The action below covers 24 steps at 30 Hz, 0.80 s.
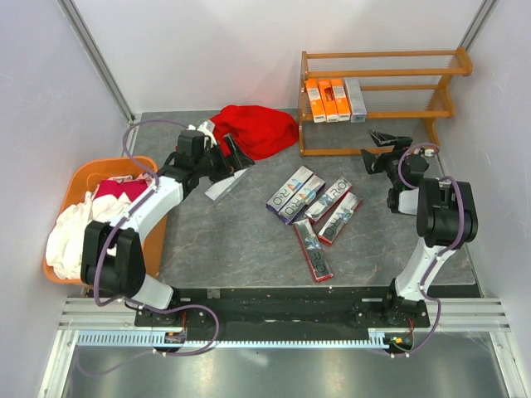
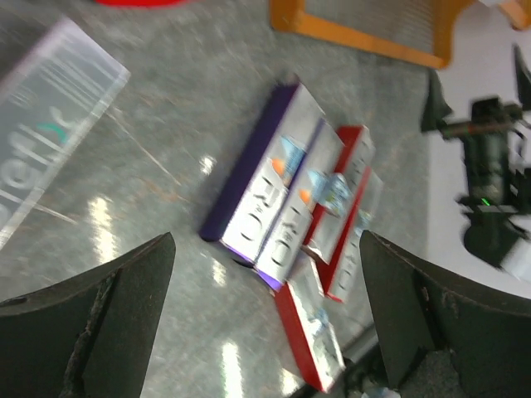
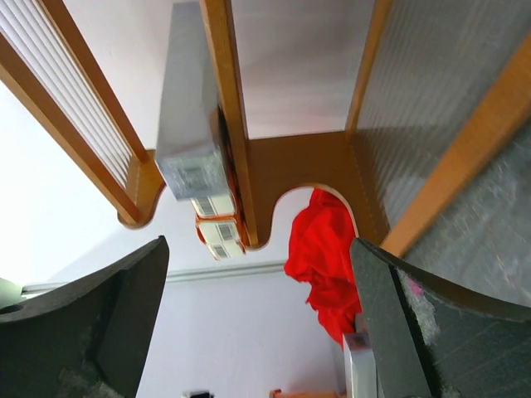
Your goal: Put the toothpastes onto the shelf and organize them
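Note:
Several toothpastes lie in a loose cluster mid-table: two dark purple boxes (image 1: 290, 191) and three red ones (image 1: 314, 249). They also show in the left wrist view (image 2: 274, 207). One plain silver-grey box (image 1: 225, 185) lies apart, just below my left gripper (image 1: 241, 157), which is open and empty above the table. In the left wrist view (image 2: 265, 249) the jaws stand wide, with that box at the upper left (image 2: 50, 124). The shelf (image 1: 382, 56) holds three orange boxes (image 1: 326, 99) and a silver-grey one (image 1: 356, 99) on its middle tier. My right gripper (image 1: 371, 143) is open and empty in front of the shelf (image 3: 228, 124).
A red cloth (image 1: 253, 128) lies left of the shelf and shows in the right wrist view (image 3: 323, 257). An orange plastic basket (image 1: 83, 176) with cloths sits at the left edge. White walls close in the table at the back and sides.

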Motion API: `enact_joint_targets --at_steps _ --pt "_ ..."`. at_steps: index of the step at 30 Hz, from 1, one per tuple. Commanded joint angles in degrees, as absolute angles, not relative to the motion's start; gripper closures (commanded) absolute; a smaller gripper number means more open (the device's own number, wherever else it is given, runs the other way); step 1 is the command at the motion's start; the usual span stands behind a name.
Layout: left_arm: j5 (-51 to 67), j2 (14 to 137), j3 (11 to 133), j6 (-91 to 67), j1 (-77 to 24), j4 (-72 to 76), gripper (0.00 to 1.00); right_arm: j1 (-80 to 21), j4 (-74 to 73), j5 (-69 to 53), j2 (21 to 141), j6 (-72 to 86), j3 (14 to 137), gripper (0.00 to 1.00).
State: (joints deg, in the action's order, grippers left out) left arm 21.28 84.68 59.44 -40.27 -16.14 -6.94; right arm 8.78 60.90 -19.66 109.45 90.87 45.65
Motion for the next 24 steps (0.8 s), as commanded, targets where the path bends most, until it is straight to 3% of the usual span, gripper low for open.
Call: enact_joint_targets --at_steps 1,7,17,24 --pt "12.14 87.88 66.16 -29.11 -16.35 -15.02 0.00 8.70 65.04 -24.33 105.74 89.56 41.32 0.02" --pt "1.95 95.35 73.81 -20.15 -18.98 -20.99 0.00 8.70 59.43 -28.29 101.17 81.58 36.30 0.02" --pt "-12.02 108.27 83.75 -10.99 -22.67 -26.27 0.00 8.79 30.54 -24.62 83.44 59.87 36.82 0.02" --pt "-16.34 114.69 88.24 -7.47 -23.38 -27.07 0.00 8.79 19.34 -23.11 76.56 51.77 38.06 0.02"
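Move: The loose silver toothpaste lies about 8 cm ahead of the left hand, 5 cm to its left and 15 cm below; the red cloth is some 16 cm beyond that box and 7 cm right of it. From the right hand that same toothpaste is about 47 cm left, 3 cm back and 13 cm down, the shelved silver box 16 cm ahead, 3 cm left and 5 cm up, the red toothpastes 11 cm back, 10 cm left and 13 cm down. Bring the open left gripper down about 10 cm and forward 7 cm over the loose silver toothpaste, easing left, and swing its rightward-slanting fingers round some 45 degrees to point forward and down. Meanwhile draw the empty right gripper back from the shelf, dipping briefly before rising again, while rolling its left side down; keep it wide open. ##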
